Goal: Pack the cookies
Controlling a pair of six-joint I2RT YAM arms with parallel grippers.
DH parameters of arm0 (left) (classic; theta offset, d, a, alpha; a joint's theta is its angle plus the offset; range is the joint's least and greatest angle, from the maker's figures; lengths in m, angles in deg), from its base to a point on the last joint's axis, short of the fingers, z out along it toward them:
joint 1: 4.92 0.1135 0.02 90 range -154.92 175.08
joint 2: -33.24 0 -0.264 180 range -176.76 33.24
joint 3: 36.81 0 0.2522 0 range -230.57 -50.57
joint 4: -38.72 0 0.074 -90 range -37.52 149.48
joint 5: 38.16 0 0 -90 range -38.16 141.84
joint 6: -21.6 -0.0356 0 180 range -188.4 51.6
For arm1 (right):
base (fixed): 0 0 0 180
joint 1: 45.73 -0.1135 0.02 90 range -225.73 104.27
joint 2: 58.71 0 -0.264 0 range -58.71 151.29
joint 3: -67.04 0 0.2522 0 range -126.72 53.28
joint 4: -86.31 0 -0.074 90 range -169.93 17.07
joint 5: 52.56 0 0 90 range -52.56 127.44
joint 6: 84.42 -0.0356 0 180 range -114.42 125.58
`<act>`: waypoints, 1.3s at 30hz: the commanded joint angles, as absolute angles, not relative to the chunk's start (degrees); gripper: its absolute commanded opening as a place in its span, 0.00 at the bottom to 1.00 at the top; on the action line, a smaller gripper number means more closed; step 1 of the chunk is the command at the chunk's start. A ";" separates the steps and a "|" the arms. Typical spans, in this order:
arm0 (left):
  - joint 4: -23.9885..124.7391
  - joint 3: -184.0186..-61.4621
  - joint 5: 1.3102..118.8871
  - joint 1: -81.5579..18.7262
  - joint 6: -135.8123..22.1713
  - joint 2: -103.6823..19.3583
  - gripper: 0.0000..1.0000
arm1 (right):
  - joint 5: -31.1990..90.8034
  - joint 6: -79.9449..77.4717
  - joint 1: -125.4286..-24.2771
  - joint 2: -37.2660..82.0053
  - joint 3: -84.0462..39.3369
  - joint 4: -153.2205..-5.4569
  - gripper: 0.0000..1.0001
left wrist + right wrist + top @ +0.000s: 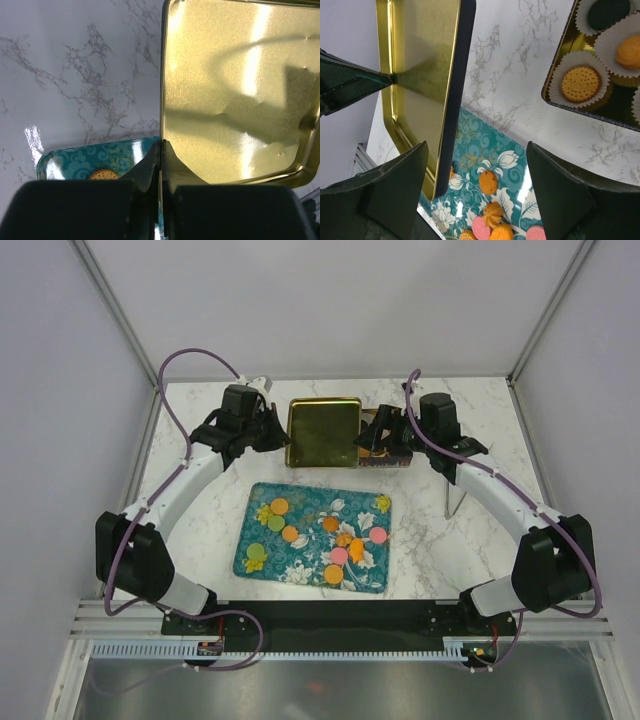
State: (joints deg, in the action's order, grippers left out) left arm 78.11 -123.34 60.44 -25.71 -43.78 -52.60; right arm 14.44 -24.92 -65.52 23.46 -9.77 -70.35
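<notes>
Several cookies, among them orange (280,506), green (276,523) and pink (378,534) ones, lie on a teal floral tray (300,498). My left gripper (280,430) is shut on the left edge of a gold tin lid (322,432), its fingers pinching the rim (161,145). The lid (240,90) shows its gold inside. My right gripper (380,440) is open and empty (476,150), between the lid (420,50) and a dark tin box (590,117). The box holds an orange cookie (580,83) and a black cookie (607,14) in white paper cups.
The tray (540,180) lies below my right gripper with orange (488,182) and pink (481,227) cookies on it. The box (392,460) stands right of the lid on the marble table (470,540). A thin metal rod (450,498) stands at the right. Walls enclose the table.
</notes>
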 commanded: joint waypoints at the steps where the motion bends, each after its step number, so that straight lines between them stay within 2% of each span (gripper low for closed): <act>1: 74.54 -123.35 62.65 -27.41 -41.42 -49.73 0.02 | 11.17 -28.17 -66.03 24.87 -11.94 -75.70 0.88; 8: 70.59 -120.62 64.67 -29.70 -39.22 -48.85 0.02 | 8.44 -33.88 -67.08 26.02 -11.85 -81.25 0.83; 12: 68.92 -119.57 65.37 -30.67 -38.08 -48.85 0.02 | 7.83 -36.08 -67.17 25.58 -11.06 -83.35 0.76; 19: 67.25 -118.78 66.25 -31.37 -37.99 -48.67 0.02 | 8.09 -36.87 -67.17 24.70 -11.05 -83.27 0.42; 22: 66.37 -118.07 66.43 -31.37 -37.99 -47.97 0.05 | 7.91 -37.05 -67.17 25.05 -11.76 -82.40 0.31; 25: 66.28 -117.90 66.08 -31.37 -38.95 -47.18 0.17 | 7.91 -37.58 -67.17 24.87 -12.37 -81.52 0.22; 27: 67.32 -118.07 65.38 -31.37 -40.00 -46.22 0.34 | 8.09 -37.32 -67.17 24.87 -13.51 -80.03 0.17; 28: 67.77 -118.16 64.50 -31.37 -40.53 -45.69 0.49 | 8.96 -36.96 -67.17 25.05 -14.21 -78.28 0.15; 30: 68.47 -118.16 63.27 -31.37 -42.11 -44.28 0.60 | 10.02 -35.91 -67.17 25.40 -16.49 -74.60 0.10; 31: 69.08 -118.16 62.48 -31.37 -42.64 -42.71 0.69 | 10.28 -35.73 -67.08 25.84 -17.20 -73.79 0.09; 35: 69.09 -117.20 58.53 -33.30 -49.56 -37.26 0.78 | 9.85 -36.34 -66.65 28.21 -22.11 -69.75 0.04; 39: 67.95 -114.92 48.08 -43.46 -57.84 -32.24 0.81 | 8.53 -36.44 -66.38 32.33 -28.97 -63.35 0.00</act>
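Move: The gold lid is held in the left fingers by its left rim; its middle lies some 10 cm to the right of that hand and about 4 cm ahead. From the open right hand the lid's middle is about 12 cm left, level fore and aft and about 1 cm higher. The cookie box sits about 5 cm right of the right hand, 6 cm ahead and 17 cm below; the teal tray is about 16 cm left, 27 cm back and 19 cm below. The gold lid, still pinched by the left hand, is carried about 5 cm right and slightly back towards the right hand, which comes some 3 cm left and up, rolling its left side up, and closes on the right rim. The left fingers then open and draw off upward and back, while the right, keeping its grip, rises another 3 cm and edges forward. ##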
